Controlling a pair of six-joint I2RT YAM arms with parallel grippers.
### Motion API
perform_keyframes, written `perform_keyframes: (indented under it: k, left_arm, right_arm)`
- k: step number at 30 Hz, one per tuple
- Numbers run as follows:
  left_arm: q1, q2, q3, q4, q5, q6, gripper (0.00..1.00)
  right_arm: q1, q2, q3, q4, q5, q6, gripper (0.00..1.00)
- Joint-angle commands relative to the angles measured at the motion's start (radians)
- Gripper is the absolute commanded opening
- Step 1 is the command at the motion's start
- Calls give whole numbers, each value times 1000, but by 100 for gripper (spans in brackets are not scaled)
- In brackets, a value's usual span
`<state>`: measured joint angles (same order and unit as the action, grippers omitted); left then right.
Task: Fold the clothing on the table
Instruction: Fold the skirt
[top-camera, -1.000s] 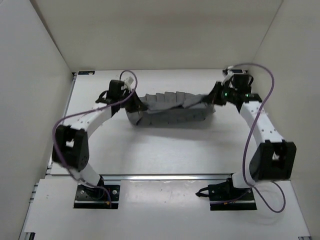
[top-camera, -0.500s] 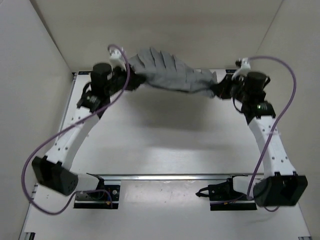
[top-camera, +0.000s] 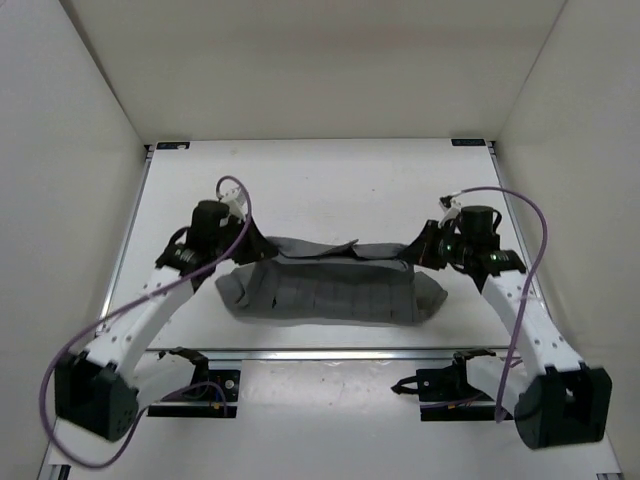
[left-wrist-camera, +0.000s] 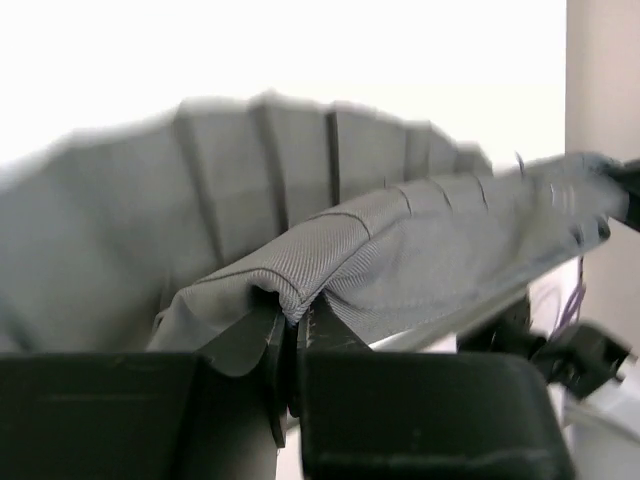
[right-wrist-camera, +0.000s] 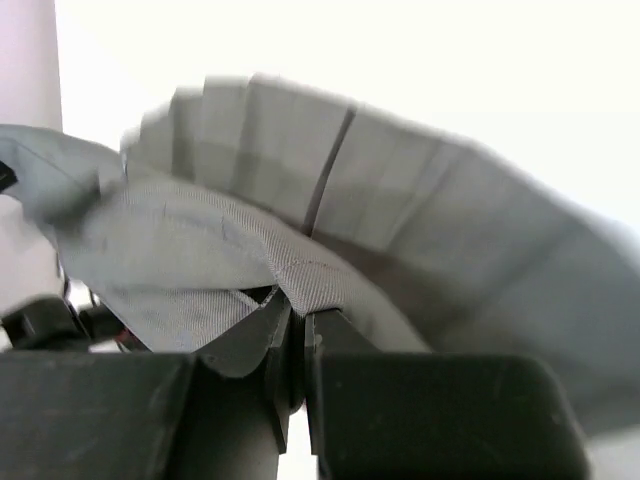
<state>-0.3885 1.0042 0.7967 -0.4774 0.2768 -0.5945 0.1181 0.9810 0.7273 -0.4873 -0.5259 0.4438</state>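
The grey pleated clothing (top-camera: 330, 290) lies as a long band across the near part of the white table (top-camera: 330, 190), its far edge lifted between the two arms. My left gripper (top-camera: 258, 250) is shut on the left end of that edge, and the hem (left-wrist-camera: 285, 300) sits pinched between its jaws. My right gripper (top-camera: 412, 252) is shut on the right end, with the fabric (right-wrist-camera: 300, 280) folded over its tips. The clothing (left-wrist-camera: 400, 230) stretches from one gripper to the other. Pleats (right-wrist-camera: 400, 200) fan out beyond the right jaws.
The table's metal front rail (top-camera: 330, 352) runs just below the garment, with both arm bases (top-camera: 195, 390) in front of it. White walls (top-camera: 60, 150) stand close on the left, right and far sides. Purple cables (top-camera: 530, 240) loop off each arm.
Both arms have swung from the far edge toward the near side, carrying the garment's held edge with them. The clothing now lies low near the front rail instead of hanging high at the back.
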Motion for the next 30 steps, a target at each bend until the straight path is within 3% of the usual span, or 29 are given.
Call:
perform_keyframes:
  k: [1,6,10,13,16,19,22,23,25,29,30]
  left_arm:
    - [85,193,108,74,9,24,0]
    - [112,590,326,36,56,41,0]
    - [117,733,485,77,88,58,0]
    - [139,819,683,36,93,70,0]
    - [157,881,1093,-58,67,128,0]
    - [163,826,1223,-60,-10,160,0]
    - [148,701,1143,-40,-50,223,0]
    - [136,651,1109,-36,-73,232,0]
    - [91,561,904,-15,-97,262,0]
    - [10,333,415,52,-123,219,0]
    - [-27,265,351,54,-134,205,0]
  right_arm:
    - [-63,186,93,110,-14,-5,0]
    - [-66,442,225,115,-26,-24,0]
    - [-61,567,354,139,-19,-24,0]
    - [-101,634,588,106,-14,-25,0]
    - [-138,691,935,17,6,-57,0]
    - [-144,693,1217,-33,49,-86,0]
    - [-92,573,1137,18,150,-152,0]
    - [-75,499,1030,39,183,-181,0]
    - [-61,357,747,114,204,-188,0]
    - [-89,201,382,81,167,-163,0]
    - [-72,141,271,70,171,-166,0]
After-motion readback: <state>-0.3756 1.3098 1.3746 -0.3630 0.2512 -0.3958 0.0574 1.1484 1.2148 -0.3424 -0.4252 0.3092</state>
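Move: I hold the skirt's waistband corners in both hands, some 36 cm apart, so the waistband's middle is level with both, about 18 cm to my left hand's right and 18 cm to my right hand's left. From either hand, the skirt's body hangs in the same sideways direction, roughly 7 cm back and 12 cm lower. Clear table lies inward, about 18 cm ahead and 16 cm below. Keeping both corners pinched and the waistband stretched, I swing my hands together in a fast fling: forward and dipping first, then sweeping up to about 25 cm ahead of the start, fingertips tipping down and then well up. From there I draw back some 12 cm, still climbing before a last short drop, leaving both hands about 20 cm higher than they began. ##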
